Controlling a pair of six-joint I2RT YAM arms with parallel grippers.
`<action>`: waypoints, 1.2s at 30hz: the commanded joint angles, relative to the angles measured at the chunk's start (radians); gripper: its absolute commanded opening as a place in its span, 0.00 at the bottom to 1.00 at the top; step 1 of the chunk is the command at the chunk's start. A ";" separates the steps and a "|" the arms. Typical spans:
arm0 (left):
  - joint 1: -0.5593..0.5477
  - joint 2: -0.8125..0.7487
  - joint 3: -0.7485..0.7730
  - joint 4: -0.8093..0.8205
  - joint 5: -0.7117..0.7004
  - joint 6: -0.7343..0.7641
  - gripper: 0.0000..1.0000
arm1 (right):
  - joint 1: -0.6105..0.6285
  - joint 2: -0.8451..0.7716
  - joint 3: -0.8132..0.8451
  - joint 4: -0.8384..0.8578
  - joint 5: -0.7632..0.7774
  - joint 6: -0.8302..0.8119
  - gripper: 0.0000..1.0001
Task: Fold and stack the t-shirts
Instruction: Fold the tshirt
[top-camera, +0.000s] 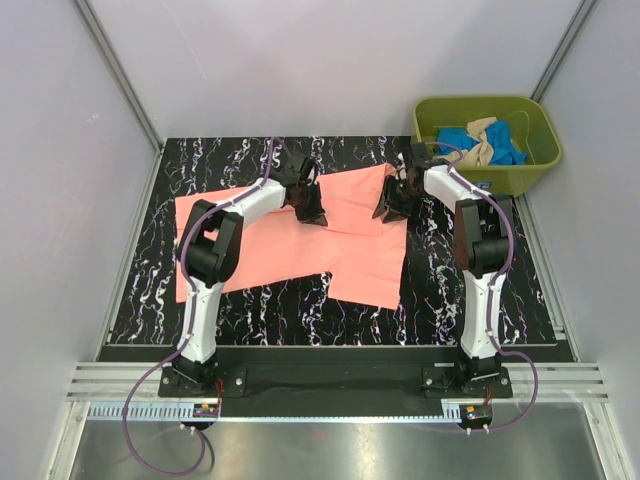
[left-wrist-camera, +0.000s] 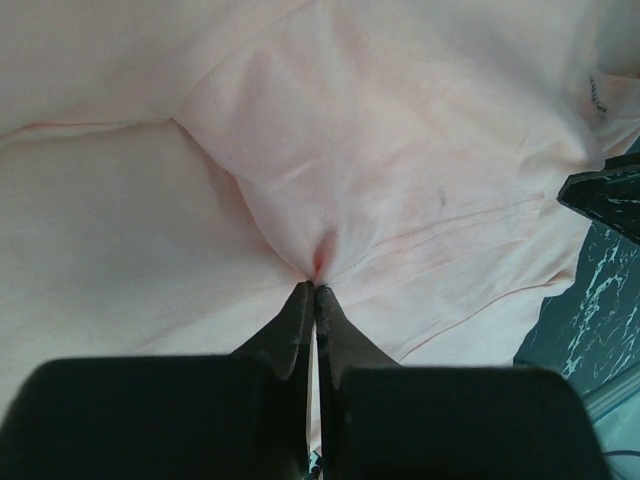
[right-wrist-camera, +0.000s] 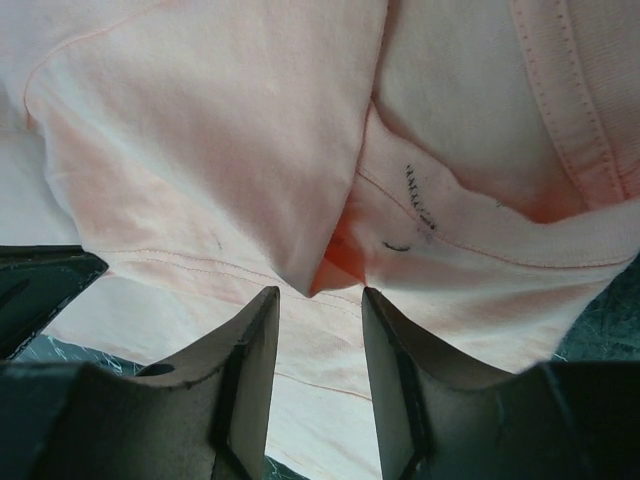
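Note:
A salmon-pink t-shirt (top-camera: 300, 250) lies spread on the black marbled table (top-camera: 200, 160). My left gripper (top-camera: 308, 205) rests on its upper middle. In the left wrist view this gripper (left-wrist-camera: 316, 287) is shut on a small pinch of the pink cloth (left-wrist-camera: 400, 150), which puckers toward the tips. My right gripper (top-camera: 392, 205) is at the shirt's upper right edge. In the right wrist view it (right-wrist-camera: 320, 295) stands open, its fingers (right-wrist-camera: 258, 330) either side of a folded corner of the shirt (right-wrist-camera: 200, 120) near the collar band. A blue t-shirt (top-camera: 505, 145) and a beige one (top-camera: 480, 135) lie in the tub.
An olive-green plastic tub (top-camera: 530, 165) stands at the back right corner of the table. Grey walls with metal rails close in the table on three sides. The two grippers are close together over the shirt's top edge.

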 joint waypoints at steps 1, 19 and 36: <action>-0.004 0.016 0.047 -0.029 0.006 0.028 0.00 | 0.010 -0.004 0.011 0.025 -0.020 -0.010 0.45; -0.007 0.049 0.160 -0.144 0.023 0.091 0.03 | 0.032 0.036 0.075 0.027 0.005 -0.030 0.05; -0.030 0.070 0.269 -0.330 0.031 0.218 0.42 | 0.032 0.021 0.221 -0.349 0.310 -0.010 0.00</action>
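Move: The left fingers are already shut on a small tuft at the t-shirt's flap edge, to be let down about a centimetre below. The flap corner that the right hand wants lies 2 cm under its half-open fingers and 1 cm to the left; from the left hand it is about 12 cm right and 1 cm farther out. From the right hand, the collar label is roughly 4 cm ahead and 3 cm right, the near sleeve some 17 cm back and 3 cm left. The right fingers pinch the flap corner after sinking about 2 cm and easing left, then lift it some 4 cm and carry it to the right with a slight settling and a tilt. Meanwhile the left hand bobs down a centimetre and up two, then draws back about 2 cm, turning roughly 10 degrees clockwise, and opens off its tuft. ##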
